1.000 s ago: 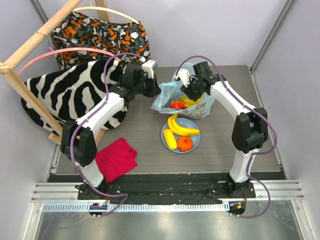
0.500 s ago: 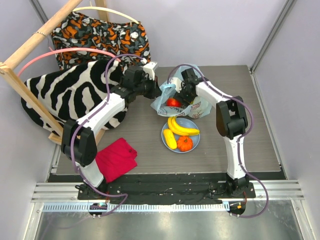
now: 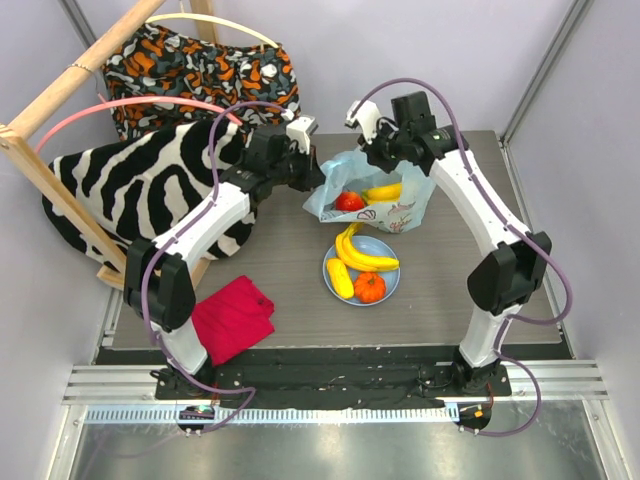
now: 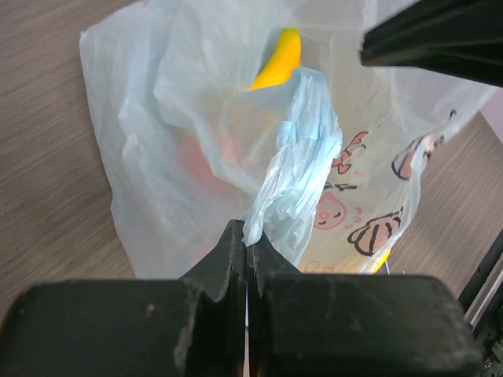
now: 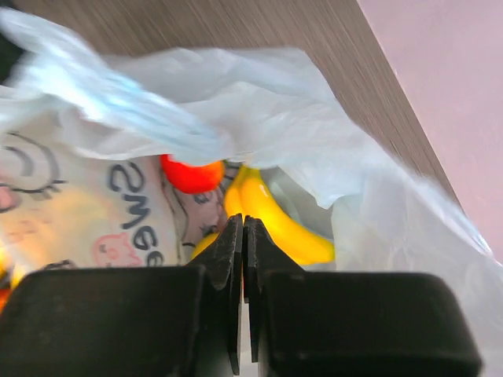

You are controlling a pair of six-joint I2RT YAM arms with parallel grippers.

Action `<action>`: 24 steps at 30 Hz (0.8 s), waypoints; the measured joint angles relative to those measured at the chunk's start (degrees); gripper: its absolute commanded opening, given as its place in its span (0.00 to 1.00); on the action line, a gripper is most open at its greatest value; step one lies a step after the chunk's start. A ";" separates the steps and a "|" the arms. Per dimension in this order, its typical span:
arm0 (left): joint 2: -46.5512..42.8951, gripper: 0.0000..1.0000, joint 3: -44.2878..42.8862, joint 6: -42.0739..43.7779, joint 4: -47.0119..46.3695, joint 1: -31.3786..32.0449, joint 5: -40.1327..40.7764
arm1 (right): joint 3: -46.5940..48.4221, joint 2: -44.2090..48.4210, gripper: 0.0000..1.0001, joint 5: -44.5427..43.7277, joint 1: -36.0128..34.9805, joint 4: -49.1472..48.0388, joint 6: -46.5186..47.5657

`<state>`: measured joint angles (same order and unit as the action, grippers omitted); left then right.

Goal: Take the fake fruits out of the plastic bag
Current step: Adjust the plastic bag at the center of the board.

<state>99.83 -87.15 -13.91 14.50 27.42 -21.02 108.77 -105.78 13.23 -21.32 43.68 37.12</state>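
The light-blue plastic bag (image 3: 402,208) lies on the table behind the plate, its mouth gaping. Inside it are a red round fruit (image 3: 349,201) and a yellow banana (image 3: 385,191). My left gripper (image 3: 320,181) is shut on a twisted handle of the bag (image 4: 295,149) at its left side. My right gripper (image 3: 378,160) hangs shut over the bag's far edge. In the right wrist view its tips (image 5: 243,224) show no film between them, with the banana (image 5: 275,224) and red fruit (image 5: 192,173) just beyond. A banana bunch (image 3: 362,253), a ribbed orange fruit (image 3: 370,287) and an oblong yellow piece (image 3: 340,278) rest on the plate.
The round light-blue plate (image 3: 393,279) sits just in front of the bag. A red cloth (image 3: 232,315) lies at the near left. A zebra cushion (image 3: 140,190), an orange patterned cushion (image 3: 200,70) and a wooden frame (image 3: 60,95) crowd the left and back.
My right gripper has pulled up and back from the bag's mouth and closed. The bag now stands wider open on its right side. The left gripper has stayed put on the handle.
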 measured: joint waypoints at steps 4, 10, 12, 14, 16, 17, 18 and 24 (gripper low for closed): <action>0.31 0.00 -1.09 -0.26 -0.15 0.00 0.00 | 0.42 2.29 0.21 4.00 -0.13 1.27 -2.89; 0.39 0.00 -0.96 -0.68 -0.28 0.04 0.00 | -4.87 1.51 0.15 -1.57 -0.59 0.11 -3.34; 0.15 0.00 0.02 -0.76 -0.72 0.11 0.00 | -9.51 1.16 0.13 -6.05 -0.66 -1.57 -3.15; -0.52 0.00 1.95 -0.85 -0.85 0.24 0.00 | -15.47 1.40 0.11 -9.62 -0.59 -2.21 -3.76; -1.42 0.00 4.26 -0.85 -0.79 0.39 0.02 | -25.73 3.98 0.12 -12.17 -0.57 -4.20 -4.92; -1.99 0.00 5.42 -0.85 -0.61 0.46 0.00 | -31.32 6.32 0.17 -13.40 -0.52 -4.42 -5.66; -2.51 0.00 6.43 -0.85 -0.39 0.57 0.02 | -36.70 9.31 0.25 -14.49 -0.44 -4.72 -6.14; -3.78 0.00 8.52 -1.03 -0.13 0.81 -0.13 | -44.89 22.43 0.54 -19.63 -0.31 -9.88 -8.46</action>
<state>96.05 -78.63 -14.94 14.37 28.23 -21.15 63.88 -83.35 -6.39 -21.63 33.80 28.67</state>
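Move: The bag's near right side, with the printing, lies about 9 cm back from the right hand, 8 cm to its right and 17 below. The yellow banana in the bag is some 3 cm back, 1 cm left and 20 below; the red fruit is 5 cm back, 7 left and 20 below. From the left hand, which already pinches the bag's left rim, that near right side lies about 6 cm back, 23 right and 16 below. After a small rise of about 2 cm, the right hand draws back and sweeps down and to the right from above the far part of the bag towards its near right side, some 14 cm back and 16 down at its farthest before coming up and forward a few centimetres, while it yaws clockwise about 20 degrees and its shut fingers part to about half open. The left hand keeps its pinch on the bag's left rim, holds nearly still at first, then eases about 3 cm back and 3 cm down, tipping slightly. ##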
